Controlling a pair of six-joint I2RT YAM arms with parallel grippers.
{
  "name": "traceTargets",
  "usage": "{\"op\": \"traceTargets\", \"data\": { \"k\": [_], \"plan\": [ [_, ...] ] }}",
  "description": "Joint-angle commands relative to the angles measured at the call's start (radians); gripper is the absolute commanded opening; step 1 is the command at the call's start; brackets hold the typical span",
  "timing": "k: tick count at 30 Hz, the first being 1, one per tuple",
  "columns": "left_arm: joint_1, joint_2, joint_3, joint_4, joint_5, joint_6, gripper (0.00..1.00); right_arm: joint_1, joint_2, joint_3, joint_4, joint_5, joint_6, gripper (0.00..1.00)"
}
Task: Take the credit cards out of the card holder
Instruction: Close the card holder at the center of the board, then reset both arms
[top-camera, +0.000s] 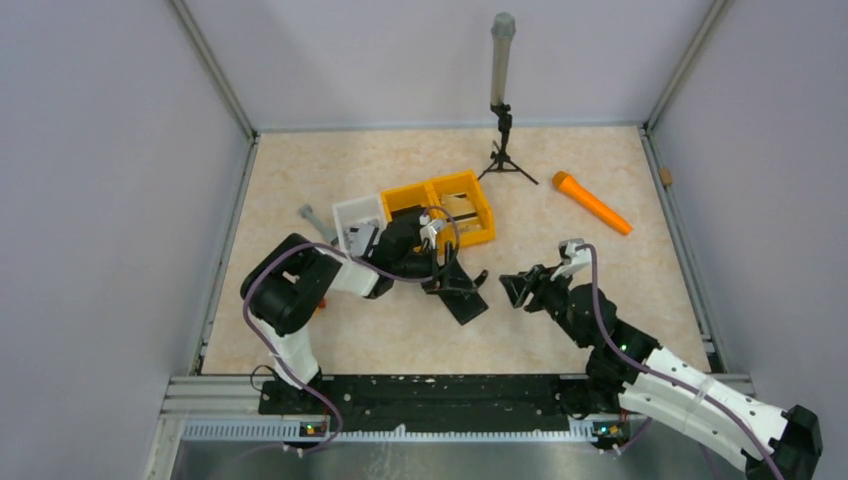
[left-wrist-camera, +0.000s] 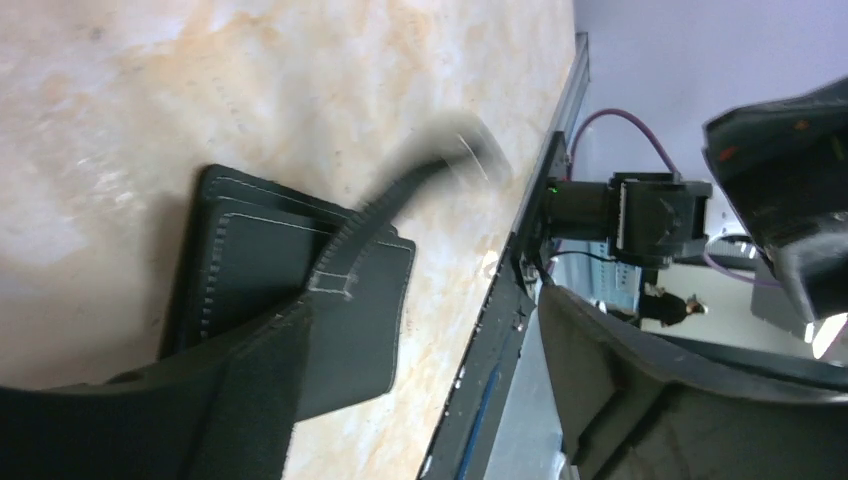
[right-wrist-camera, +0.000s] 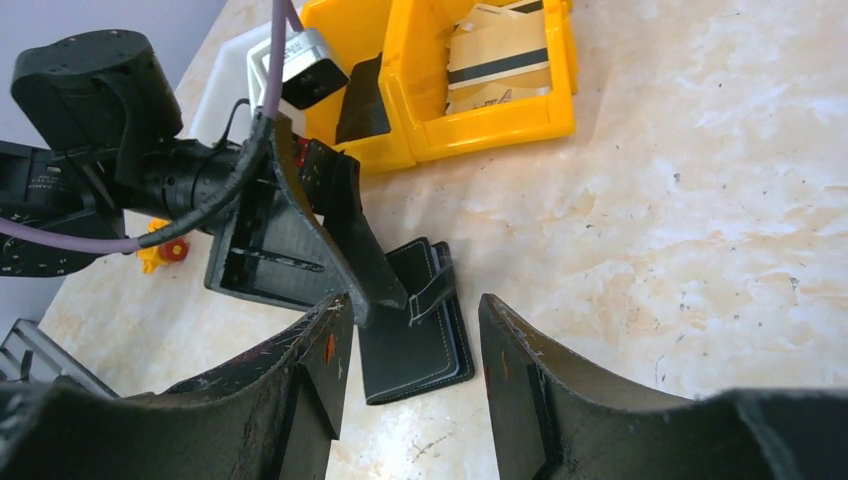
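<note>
The black card holder (top-camera: 464, 298) lies folded flat on the table, its short strap (right-wrist-camera: 433, 290) sticking up loose. In the left wrist view the card holder (left-wrist-camera: 270, 270) sits under one finger and its strap (left-wrist-camera: 425, 170) is blurred. My left gripper (top-camera: 450, 280) hovers just above it, open, jaws wide apart with nothing between them (left-wrist-camera: 420, 400). My right gripper (top-camera: 512, 287) stands open just right of the holder, which shows between its fingertips (right-wrist-camera: 413, 310). Pale credit cards (right-wrist-camera: 500, 62) with a dark stripe lie in the yellow bin (right-wrist-camera: 500, 125).
The yellow two-part bin (top-camera: 470, 232) and a white tray (top-camera: 352, 207) stand behind the left gripper. An orange cylinder (top-camera: 590, 202) lies at the back right, a small tripod with a grey tube (top-camera: 500, 90) at the back, and a grey tool (top-camera: 312, 217) at the left.
</note>
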Motion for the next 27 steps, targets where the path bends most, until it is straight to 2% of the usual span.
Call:
{"op": "traceTargets", "data": {
  "k": [1,8,12,14,18,22,24,27],
  "plan": [
    [-0.005,0.038,0.0,0.172,0.0,-0.031,0.97,-0.007,-0.013,0.0,-0.004,0.039,0.006,0.51],
    [-0.01,-0.008,-0.038,0.221,-0.002,-0.037,0.99,-0.007,-0.044,0.022,-0.051,0.063,-0.008,0.51],
    [-0.01,-0.178,-0.05,0.083,-0.038,0.038,0.99,-0.007,-0.074,0.036,-0.055,0.088,-0.055,0.5],
    [-0.01,-0.283,-0.047,-0.089,-0.09,0.108,0.99,-0.007,-0.068,0.043,-0.042,0.097,-0.083,0.5],
    [0.003,-0.503,-0.031,-0.371,-0.242,0.239,0.99,-0.008,-0.033,0.06,0.019,0.152,-0.14,0.5],
    [0.043,-0.717,-0.001,-0.669,-0.547,0.348,0.99,-0.014,0.035,0.112,0.058,0.232,-0.234,0.5],
    [0.081,-0.828,-0.004,-0.762,-0.713,0.391,0.99,-0.037,0.085,0.145,0.066,0.259,-0.264,0.5],
    [0.171,-0.939,-0.041,-0.791,-0.851,0.429,0.99,-0.142,0.157,0.174,0.089,0.201,-0.255,0.49]
  ]
}}
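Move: The card holder lies closed on the table almost straight under the left hand, some 4 cm below it, its blurred strap raised towards the robot's right. Seen from the left hand, the yellow box is about 17 cm ahead and 5 cm to the left; the white tray is roughly 16 cm ahead and 22 cm to the left. From the right hand the card holder is about 10 cm to the left, 4 cm ahead and 12 cm down. The card holder, already out of both hands' grip, is left lying: the left fingers spread from mostly to fully open while the hand edges about 1 cm right, then it rises some 13 cm and sweeps 11 cm left, slightly forward, its wrist turning about 40 degrees in all. The right hand, half open, backs off right and forward, rising a little. ##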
